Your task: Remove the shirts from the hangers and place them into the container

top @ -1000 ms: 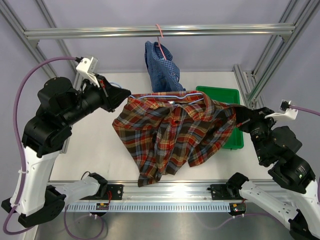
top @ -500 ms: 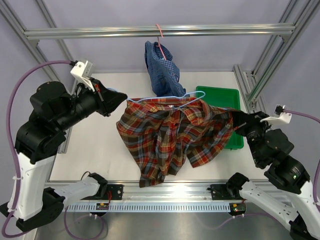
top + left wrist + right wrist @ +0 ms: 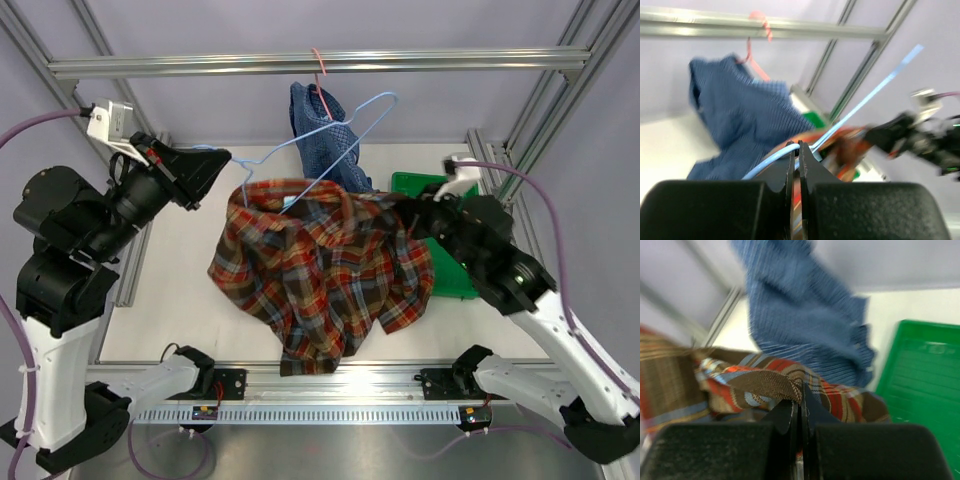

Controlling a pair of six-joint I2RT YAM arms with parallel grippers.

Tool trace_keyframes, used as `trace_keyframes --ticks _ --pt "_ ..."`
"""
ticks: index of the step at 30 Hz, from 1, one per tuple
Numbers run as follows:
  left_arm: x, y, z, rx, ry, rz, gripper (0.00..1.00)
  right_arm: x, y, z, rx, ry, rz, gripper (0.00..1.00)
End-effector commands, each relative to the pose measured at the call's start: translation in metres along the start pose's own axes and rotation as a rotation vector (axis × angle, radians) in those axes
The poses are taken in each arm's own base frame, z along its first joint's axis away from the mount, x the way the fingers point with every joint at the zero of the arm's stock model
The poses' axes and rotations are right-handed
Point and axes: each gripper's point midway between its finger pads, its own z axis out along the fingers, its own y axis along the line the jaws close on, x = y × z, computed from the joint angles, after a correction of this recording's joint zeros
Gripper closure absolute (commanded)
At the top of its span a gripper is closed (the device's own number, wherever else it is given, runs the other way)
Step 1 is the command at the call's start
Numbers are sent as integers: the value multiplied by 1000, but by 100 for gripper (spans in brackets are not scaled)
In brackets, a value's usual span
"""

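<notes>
The red-brown plaid shirt (image 3: 320, 280) hangs bunched over the table's middle. My left gripper (image 3: 228, 160) is shut on the light blue hanger (image 3: 345, 118), which tilts steeply; its lower end is still in the shirt's collar. In the left wrist view the wire (image 3: 865, 95) sits pinched between my fingertips (image 3: 798, 145). My right gripper (image 3: 415, 215) is shut on the plaid shirt's right edge, and its wrist view shows a fold of plaid cloth (image 3: 760, 382) clamped at the tips (image 3: 801, 390). The blue shirt (image 3: 325, 140) hangs on the pink hanger (image 3: 320, 72). The green container (image 3: 452, 282) lies partly under my right arm.
An aluminium rail (image 3: 200, 65) crosses the back and carries the pink hanger. Frame posts (image 3: 500, 170) stand right of the tray and at the left (image 3: 140, 270). The blue shirt (image 3: 805, 315) hangs just behind the plaid one, beside the tray (image 3: 920, 385).
My left gripper rose and moved left, swinging the light blue hanger up to a steep tilt. My right gripper moved left and back with the shirt's edge, bunching the cloth.
</notes>
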Motion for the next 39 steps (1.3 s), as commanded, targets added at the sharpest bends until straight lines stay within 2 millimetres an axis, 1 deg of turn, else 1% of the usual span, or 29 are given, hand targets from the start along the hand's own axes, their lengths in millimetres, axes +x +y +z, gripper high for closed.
trace_keyframes --ticks 1,2,3,4,7,8,9,11,12,13,14,15,16,17,18,19,21,22,23,25,26,29,30,32,33,34,35,37,39 --pt "-45 -38 16 197 -170 -31 100 4 61 12 -309 95 -52 100" --pt "-46 -43 22 233 -166 -42 100 13 64 21 -317 128 -52 100" --pt "-45 -54 21 295 -153 -50 100 12 71 22 -346 127 -45 100" --pt "-53 -63 21 338 -179 -82 100 13 74 25 -362 130 -44 100" --pt "-54 -80 24 445 -163 -126 100 14 87 32 -418 143 -23 100" --pt "-53 -81 26 456 -156 -129 100 19 88 40 -411 161 -15 100" --pt "-48 -77 28 433 -136 -119 100 18 90 41 -415 172 -9 100" --pt "-45 -65 28 360 -127 -88 100 25 85 48 -382 199 -11 100" --pt "-47 -54 28 287 -144 -70 100 28 79 49 -352 205 -21 100" --pt "-38 -38 22 199 -101 -14 100 30 71 49 -315 203 -29 100" --pt "-42 -12 20 46 -122 4 100 22 59 44 -252 168 -35 100" --pt "-41 5 14 -50 -120 32 100 20 51 40 -221 151 -51 100" --pt "-28 26 2 -164 -65 69 100 16 45 36 -192 137 -63 100" --pt "-27 54 -6 -316 -69 87 100 8 35 25 -147 114 -74 100" --pt "-22 66 -11 -377 -52 103 100 3 30 20 -127 102 -88 100" --pt "-6 81 -16 -444 4 122 100 -11 31 12 -121 75 -91 100" --pt "8 105 -21 -565 50 155 100 -20 25 0 -95 71 -111 100" --pt "15 114 -22 -602 70 164 100 -35 28 -6 -99 45 -107 100" --pt "27 127 -20 -657 102 177 100 -33 30 -8 -110 64 -111 100" --pt "38 137 -18 -699 138 194 100 -36 43 -10 -173 79 -125 100" --pt "48 144 -13 -718 167 201 100 -22 58 -7 -263 140 -128 100" --pt "50 146 -6 -706 167 214 100 -4 78 1 -364 212 -79 100" --pt "49 144 -3 -683 171 243 100 11 79 5 -378 247 -74 100" --pt "46 136 0 -631 184 262 100 30 86 9 -437 288 -50 100" --pt "45 135 0 -628 184 259 100 32 90 9 -460 300 -47 100" --pt "45 134 -1 -628 188 256 100 43 89 12 -463 329 -38 100" --pt "43 135 -4 -643 185 250 100 49 89 16 -460 342 -31 100" --pt "46 137 -10 -666 189 233 100 70 90 20 -469 395 -5 100" --pt "50 141 -12 -683 195 232 100 82 97 25 -507 411 15 100"
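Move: The left hand holds the blue hanger by its hook end. From that hand the plaid shirt's middle is about 22 cm right, 4 cm back and 35 cm below. The right hand grips the plaid shirt, whose middle is some 20 cm left, 10 cm back and 18 cm down from it. The green container sits about 14 cm ahead, 9 cm right and 34 cm below the right hand; the blue shirt hangs roughly 15 cm ahead, 20 cm left and 8 cm lower. In quick swings, the left hand jerks about 5 cm right and up, then swings back left, forward and well down, turning counter-clockwise, to carry the hanger away from the plaid shirt. The right hand, still pinching the shirt, dips left, draws back right and rises, then swings left and down again, about 10 cm left of its start. Both grips stay shut. ##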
